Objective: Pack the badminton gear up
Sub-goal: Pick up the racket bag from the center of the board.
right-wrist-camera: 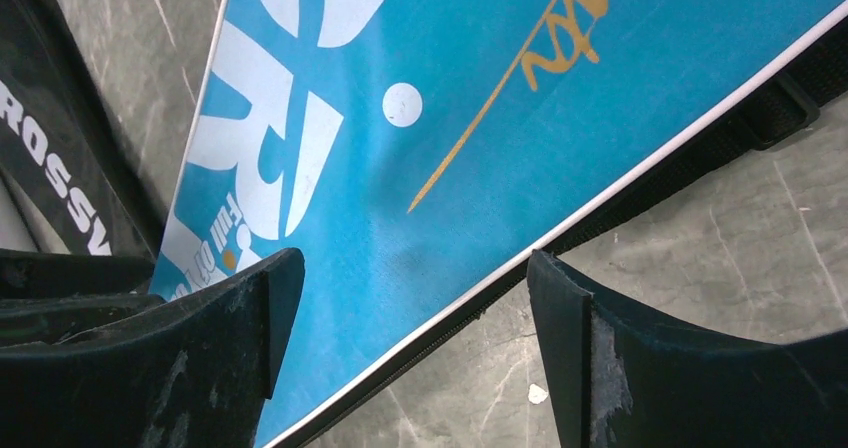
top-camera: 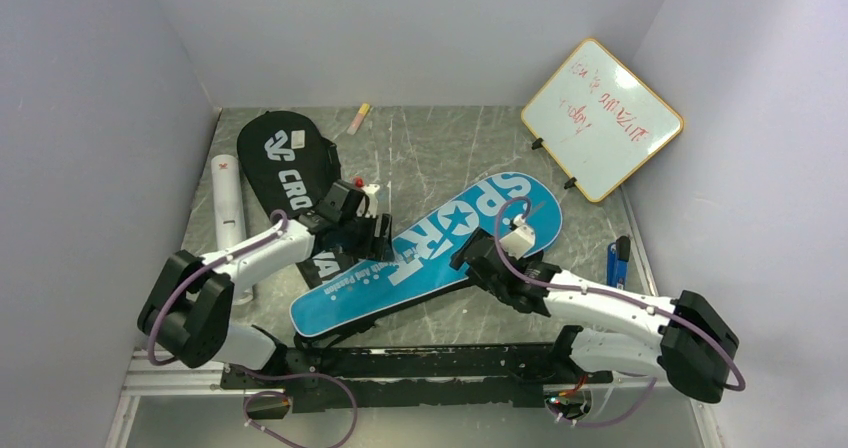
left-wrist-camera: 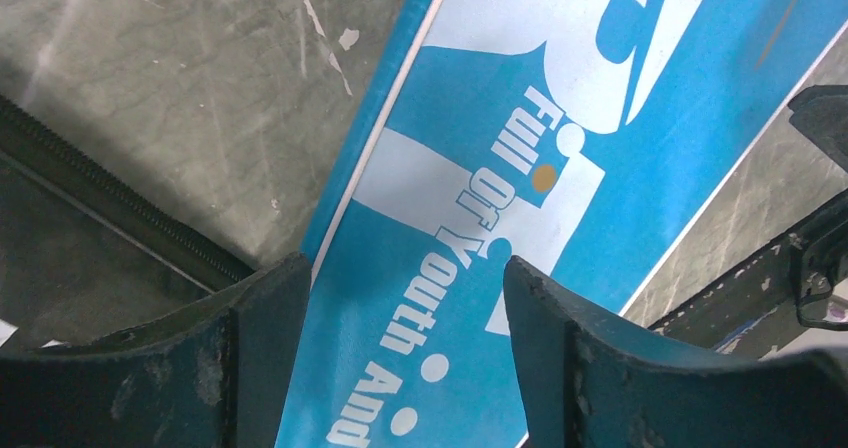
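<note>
The blue "SPORT" racket cover (top-camera: 430, 253) lies flat and diagonal across the middle of the table. The black "CROSSWAY" cover (top-camera: 285, 158) lies at the back left, its near end under the blue one. A white cardboard tube (top-camera: 228, 208) rests along the left wall. My left gripper (top-camera: 380, 238) hangs open over the blue cover's (left-wrist-camera: 560, 168) left part, nothing between its fingers (left-wrist-camera: 270, 308). My right gripper (top-camera: 470, 258) stands open over the cover's (right-wrist-camera: 480, 118) near edge, straddling its white piping and black zip. No rackets or shuttlecocks show.
A wood-framed whiteboard (top-camera: 602, 118) with red writing leans in the back right corner. A small pink-yellow marker (top-camera: 358, 118) lies by the back wall. A blue object (top-camera: 618, 260) sits by the right wall. The black cover's edge (right-wrist-camera: 60, 158) lies left of my right gripper.
</note>
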Controlling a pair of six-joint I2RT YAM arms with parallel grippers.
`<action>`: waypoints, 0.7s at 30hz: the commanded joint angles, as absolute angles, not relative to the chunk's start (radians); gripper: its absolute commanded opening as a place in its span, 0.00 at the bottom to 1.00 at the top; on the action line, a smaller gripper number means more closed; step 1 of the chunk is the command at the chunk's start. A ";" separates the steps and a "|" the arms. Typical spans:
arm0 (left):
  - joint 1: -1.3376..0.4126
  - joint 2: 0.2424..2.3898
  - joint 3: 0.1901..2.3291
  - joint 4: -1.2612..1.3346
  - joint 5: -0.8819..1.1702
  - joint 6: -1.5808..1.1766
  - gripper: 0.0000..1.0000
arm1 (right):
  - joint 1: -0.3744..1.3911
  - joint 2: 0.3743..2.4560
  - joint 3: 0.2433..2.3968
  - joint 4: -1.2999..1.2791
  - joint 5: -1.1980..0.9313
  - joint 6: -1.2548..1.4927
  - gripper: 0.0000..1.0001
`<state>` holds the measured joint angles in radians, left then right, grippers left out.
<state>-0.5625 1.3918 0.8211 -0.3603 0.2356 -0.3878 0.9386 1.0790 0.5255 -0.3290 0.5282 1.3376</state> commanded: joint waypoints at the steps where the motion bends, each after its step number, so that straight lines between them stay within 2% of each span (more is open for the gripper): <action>1: -0.581 1.438 0.815 -0.322 0.280 -0.396 0.73 | 0.924 1.124 0.527 -0.300 0.479 1.360 0.84; 6: -0.593 1.463 0.813 -0.299 0.319 -0.399 0.67 | 0.922 1.230 0.555 -0.332 0.421 1.462 0.79; 8: -0.594 1.469 0.812 -0.288 0.342 -0.400 0.61 | 0.921 1.274 0.563 -0.342 0.408 1.496 0.76; 11: -0.597 1.471 0.806 -0.275 0.382 -0.405 0.46 | 0.921 1.319 0.580 -0.324 0.399 1.484 0.74; 12: -0.598 1.469 0.805 -0.273 0.394 -0.406 0.43 | 0.921 1.327 0.587 -0.321 0.399 1.478 0.68; 15: -0.601 1.456 0.802 -0.277 0.415 -0.407 0.28 | 0.920 1.323 0.604 -0.328 0.432 1.467 0.42; 18: -0.603 1.427 0.794 -0.284 0.424 -0.414 0.23 | 0.920 1.294 0.622 -0.304 0.479 1.401 0.30; 21: -0.603 1.380 0.787 -0.301 0.417 -0.419 0.21 | 0.920 1.257 0.649 -0.233 0.481 1.231 0.11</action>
<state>-0.5922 1.4528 0.7986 -0.3023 0.3614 -0.4007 0.9222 1.3094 0.5869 -0.3218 0.4450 1.4170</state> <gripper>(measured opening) 0.219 0.203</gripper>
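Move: The blue racket bag lies slantwise under both hands: its middle is about 8 cm to the left hand's right, level with it and 4 cm lower, and some 7 cm left of the right hand, level and 5 cm below. From the left hand, the black racket bag is roughly 16 cm left and 11 cm ahead, and the white tube 30 cm left and 6 cm ahead. A blue tool sits about 29 cm to the right hand's right, level with it. Right hand sinks about 4 cm, pinching the bag's near edge; left shuts on its face, dipping slightly, sliding back-right. ##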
